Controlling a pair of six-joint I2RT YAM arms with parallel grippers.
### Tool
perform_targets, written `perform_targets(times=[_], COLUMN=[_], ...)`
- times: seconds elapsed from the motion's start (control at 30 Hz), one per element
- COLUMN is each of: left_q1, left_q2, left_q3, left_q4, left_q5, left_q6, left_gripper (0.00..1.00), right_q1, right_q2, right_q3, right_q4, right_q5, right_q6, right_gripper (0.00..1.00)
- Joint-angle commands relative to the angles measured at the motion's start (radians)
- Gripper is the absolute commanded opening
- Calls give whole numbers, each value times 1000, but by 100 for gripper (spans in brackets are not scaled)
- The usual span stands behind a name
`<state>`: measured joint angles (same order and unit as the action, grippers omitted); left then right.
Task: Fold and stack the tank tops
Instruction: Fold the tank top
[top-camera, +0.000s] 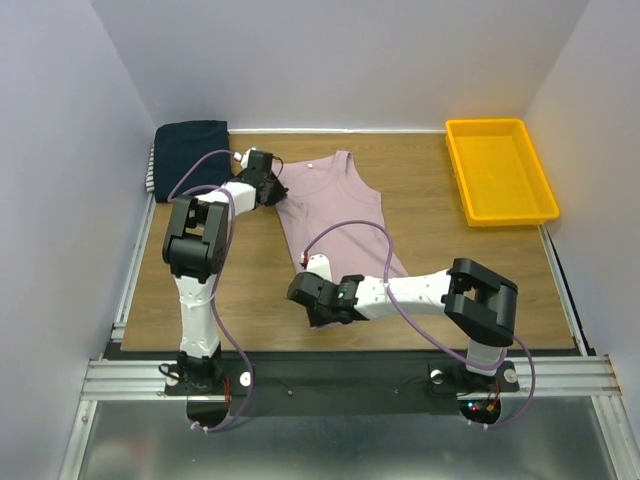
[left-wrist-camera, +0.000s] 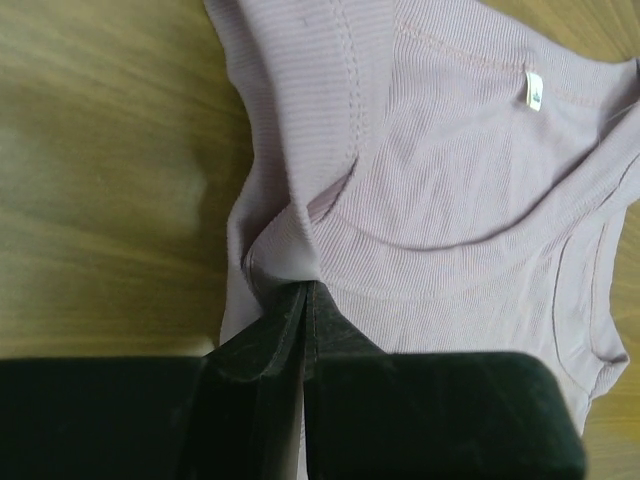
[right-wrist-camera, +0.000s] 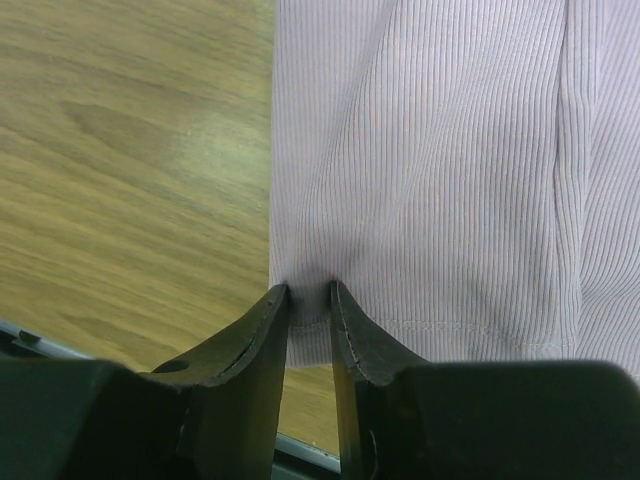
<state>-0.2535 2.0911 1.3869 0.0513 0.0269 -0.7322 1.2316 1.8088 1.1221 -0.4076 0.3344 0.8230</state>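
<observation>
A pale dusty-pink tank top (top-camera: 335, 205) lies spread flat on the wooden table, neckline toward the far side. My left gripper (top-camera: 275, 190) is at its far-left shoulder strap. In the left wrist view that gripper (left-wrist-camera: 305, 287) is shut, pinching a raised fold of the pink tank top (left-wrist-camera: 450, 180) at its tips. My right gripper (top-camera: 316, 312) is at the near-left hem corner. In the right wrist view it (right-wrist-camera: 310, 290) stands narrowly open astride the hem of the pink cloth (right-wrist-camera: 430, 150). A folded stack, navy tank top (top-camera: 190, 155) uppermost with a striped edge (top-camera: 152, 170), sits at the far left.
A yellow plastic tray (top-camera: 463, 180) stands at the far right of the table. White walls close in the left, right and back. The metal rail (top-camera: 350, 375) with the arm bases runs along the near edge, just in front of the hem.
</observation>
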Motion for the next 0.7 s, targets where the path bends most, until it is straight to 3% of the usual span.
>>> perform_targets(times=[0.0, 0.27, 0.67], left_q1=[0, 0, -21], left_q2=[32, 55, 99], left_q3=[75, 135, 244], left_q4=[-73, -110, -119], left_q5=[-54, -74, 0], left_q6=[37, 65, 132], left_gripper=[14, 14, 14], right_q1=[28, 40, 40], right_q2=[-8, -5, 79], right_q3=[-27, -30, 128], right_q4=[13, 58, 165], right_q5=[-46, -123, -152], right_q6=[22, 42, 177], right_gripper=[29, 29, 31])
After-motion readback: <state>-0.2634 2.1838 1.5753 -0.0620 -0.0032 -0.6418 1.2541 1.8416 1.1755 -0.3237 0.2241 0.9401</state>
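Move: My left hand already has the tank top's upper left side between its nearly shut fingers; the neck label lies about 6 cm ahead and 6 right, the dark stack some 8 cm ahead and 21 left. My right hand already has the left hem corner between its narrowly parted fingertips, right at the cloth, with the tank top's middle roughly 20 cm ahead and 5 right and the table's front edge about 6 cm straight back. I draw the hem corner back towards the table's front edge with my right hand, only about 2 cm, then swing it left faster and faster, about 5 cm in all, rising about a centimetre as the hand rolls some 10 degrees, left side up. Meanwhile my left hand keeps its pinch and eases about 2.5 cm forward, nearly level; neither gripper changes its gap. ##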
